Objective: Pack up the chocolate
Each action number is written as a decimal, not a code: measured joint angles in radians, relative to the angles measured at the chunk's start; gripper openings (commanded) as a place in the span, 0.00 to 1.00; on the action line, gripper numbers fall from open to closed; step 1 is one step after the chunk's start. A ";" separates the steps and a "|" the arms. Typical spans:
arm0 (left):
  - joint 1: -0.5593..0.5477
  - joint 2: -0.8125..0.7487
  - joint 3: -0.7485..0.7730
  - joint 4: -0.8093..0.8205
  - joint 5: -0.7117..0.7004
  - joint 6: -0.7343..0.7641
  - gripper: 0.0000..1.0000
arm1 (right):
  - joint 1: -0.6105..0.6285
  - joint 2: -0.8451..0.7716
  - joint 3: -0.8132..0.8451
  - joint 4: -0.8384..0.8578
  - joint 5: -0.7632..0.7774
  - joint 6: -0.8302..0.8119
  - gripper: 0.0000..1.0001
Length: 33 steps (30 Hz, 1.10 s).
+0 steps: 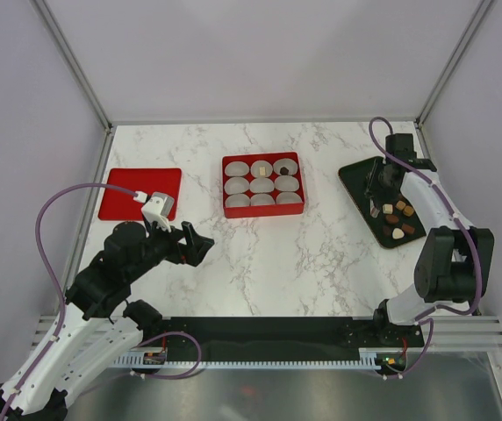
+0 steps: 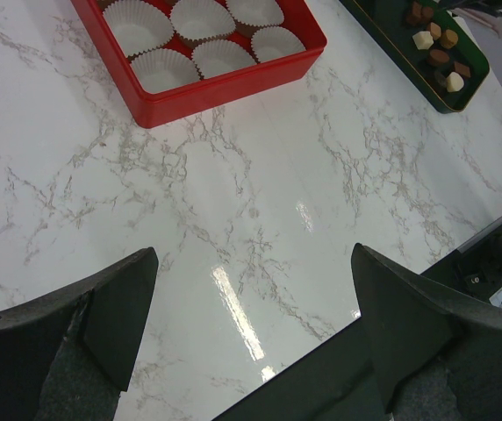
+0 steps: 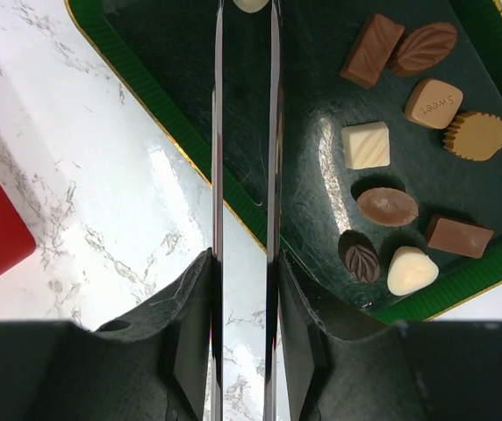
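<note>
Several chocolates (image 3: 409, 132), dark brown, tan and cream-white, lie on a dark green tray (image 3: 163, 114) at the right (image 1: 356, 175). My right gripper (image 3: 245, 7) is over the tray (image 1: 375, 203). Its two long thin blades stand close together, with a cream-white chocolate (image 3: 251, 3) between the tips. The red nine-compartment box (image 1: 263, 213) sits mid-table with white paper cups. One cup holds a dark piece (image 1: 284, 166) and one a tan piece (image 1: 263, 167). My left gripper (image 2: 251, 289) is open and empty above bare marble, near the box (image 1: 200, 246).
A flat red lid (image 1: 139, 193) lies at the left of the table. The left wrist view shows the box's near corner (image 2: 225, 88) and the tray (image 2: 383, 35) far right. White walls close in three sides. A black rail (image 1: 260, 338) runs along the near edge.
</note>
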 measured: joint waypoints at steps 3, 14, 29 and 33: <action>0.000 0.000 0.000 0.000 0.000 0.000 1.00 | 0.004 -0.018 0.006 -0.009 0.002 0.001 0.40; 0.000 0.000 0.000 0.000 0.000 0.000 1.00 | 0.093 -0.085 0.062 -0.054 0.009 0.018 0.39; 0.000 -0.002 0.000 0.000 -0.001 0.000 1.00 | 0.682 0.156 0.408 0.010 0.062 0.131 0.39; 0.000 -0.010 0.000 0.000 -0.001 0.000 1.00 | 0.750 0.292 0.492 0.018 0.079 0.141 0.39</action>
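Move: The right hand still grips the tongs, a cream chocolate in their tips; the empty far-left cup of the red box lies about 38 cm left, 5 cm ahead and 9 cm below. Level with that cup, to its right, are the cream bar (about 31 cm left of the hand) and the dark chocolate (about 25 cm left). From the idle left hand, the empty cup is roughly 22 cm ahead, 6 cm right and 20 cm below. The right hand lifts the tonged chocolate about 11 cm, sweeps some 33 cm left, then starts down towards the cup. ##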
